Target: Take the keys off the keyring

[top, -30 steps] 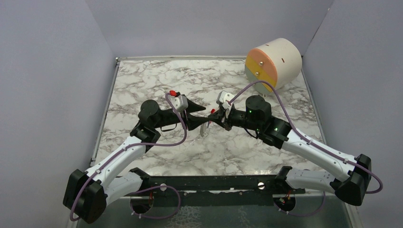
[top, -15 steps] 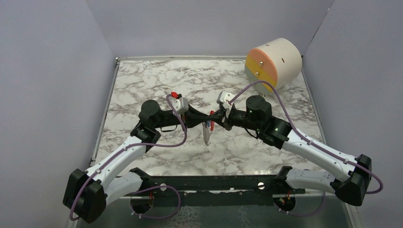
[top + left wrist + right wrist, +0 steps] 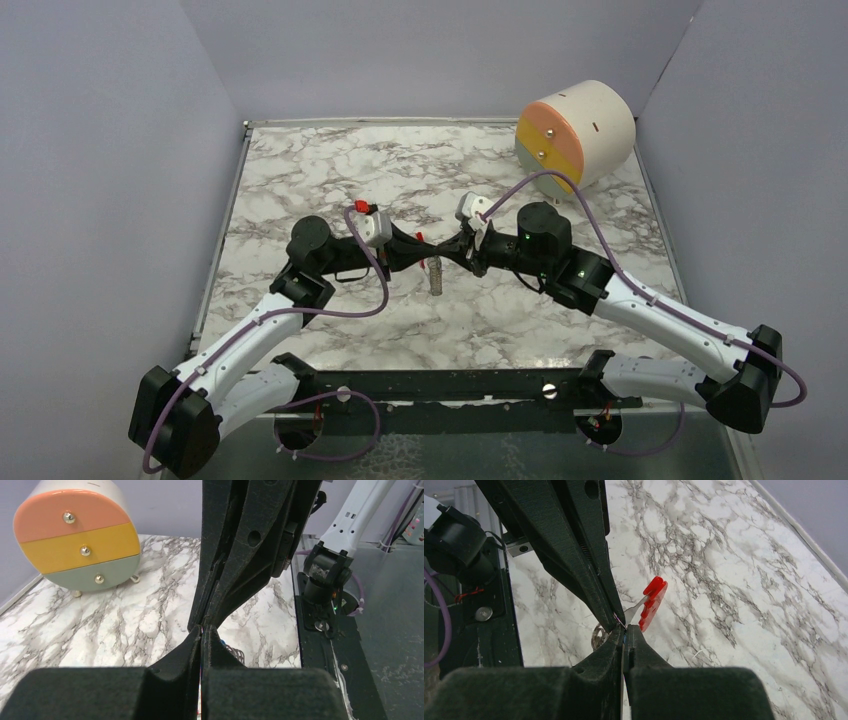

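Observation:
My two grippers meet tip to tip above the middle of the marble table. The left gripper [image 3: 430, 257] is shut, with a thin red sliver between its jaws in the left wrist view [image 3: 201, 630]. The keyring's red piece [image 3: 421, 240] sticks up beside the tips, and its grey strap [image 3: 436, 276] hangs below them. In the right wrist view I see the red piece [image 3: 653, 602] and a silvery ring [image 3: 599, 636]. The right gripper [image 3: 625, 631] is shut on a thin blue sliver, the key. A blue bit [image 3: 223, 644] shows behind my left fingertip.
A round drawer unit [image 3: 575, 130] with orange, yellow and pale green fronts stands at the table's far right corner, also in the left wrist view [image 3: 77, 545]. Purple cables loop over both arms. A black rail [image 3: 450, 385] runs along the near edge.
The left arm has drawn back slightly to the left. The red piece has swung from the right of the tips to their left, and the grey strap now hangs straight down.

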Robot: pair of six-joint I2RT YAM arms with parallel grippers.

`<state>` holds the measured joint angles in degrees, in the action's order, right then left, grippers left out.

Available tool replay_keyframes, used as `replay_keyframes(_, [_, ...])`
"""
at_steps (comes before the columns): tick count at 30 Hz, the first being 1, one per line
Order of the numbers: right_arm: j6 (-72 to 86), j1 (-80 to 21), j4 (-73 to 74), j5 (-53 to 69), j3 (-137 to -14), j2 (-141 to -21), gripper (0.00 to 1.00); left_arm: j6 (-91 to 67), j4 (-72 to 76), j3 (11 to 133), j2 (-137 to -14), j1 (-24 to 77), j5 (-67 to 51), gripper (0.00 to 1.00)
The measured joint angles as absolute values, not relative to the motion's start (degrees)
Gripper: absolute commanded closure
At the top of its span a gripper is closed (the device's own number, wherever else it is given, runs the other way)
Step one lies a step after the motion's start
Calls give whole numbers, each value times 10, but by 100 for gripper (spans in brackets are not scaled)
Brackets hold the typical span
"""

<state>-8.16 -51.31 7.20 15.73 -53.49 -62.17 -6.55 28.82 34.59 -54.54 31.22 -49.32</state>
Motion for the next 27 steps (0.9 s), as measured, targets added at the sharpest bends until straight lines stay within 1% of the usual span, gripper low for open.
replay_keyframes(4, [-81,-513,68,152,-535,-622,98,-62,267,350,-540,317,-463,100])
replay_keyframes(6, [-81,-513,68,145,-535,-622,93,-60,255,352,-540,317,-446,100])
replay_keyframes(9, [-81,-513,67,138,-535,-620,91,-58,243,352,-540,317,-427,100])
replay_keyframes(11, [-81,-513,66,131,-535,-616,87,-56,235,353,-540,317,-418,100])
replay_keyframes(18, [-80,-513,63,129,-535,-610,85,-51,217,370,-538,314,-384,100])
replay_keyframes(25, [-76,-513,58,126,-534,-610,69,-51,215,371,-529,314,-375,100])
replay_keyframes(27, [-73,-513,48,120,-527,-610,67,-51,215,371,-528,314,-375,100])
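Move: Both shut grippers meet nose to nose at the keyring, its pinched spot barely 1 cm to the left gripper's right, level with it, and about 1 cm to the right gripper's left. From the left gripper the blue tag is roughly 2 cm below and 1 cm to the right. The red handle lies some 3 cm left, 2 cm forward and 5 cm lower; the wire coil is about 2 cm back and 7 cm lower. Keep the left fingers shut on the keyring and carry it forward about 3 cm and slightly left, away from the right gripper, yawing the wrist some 10 degrees counter-clockwise. Meanwhile ease the right gripper up and forward by about 1 cm and open its fingers to nearly a third, letting go of its side of the keyring. ##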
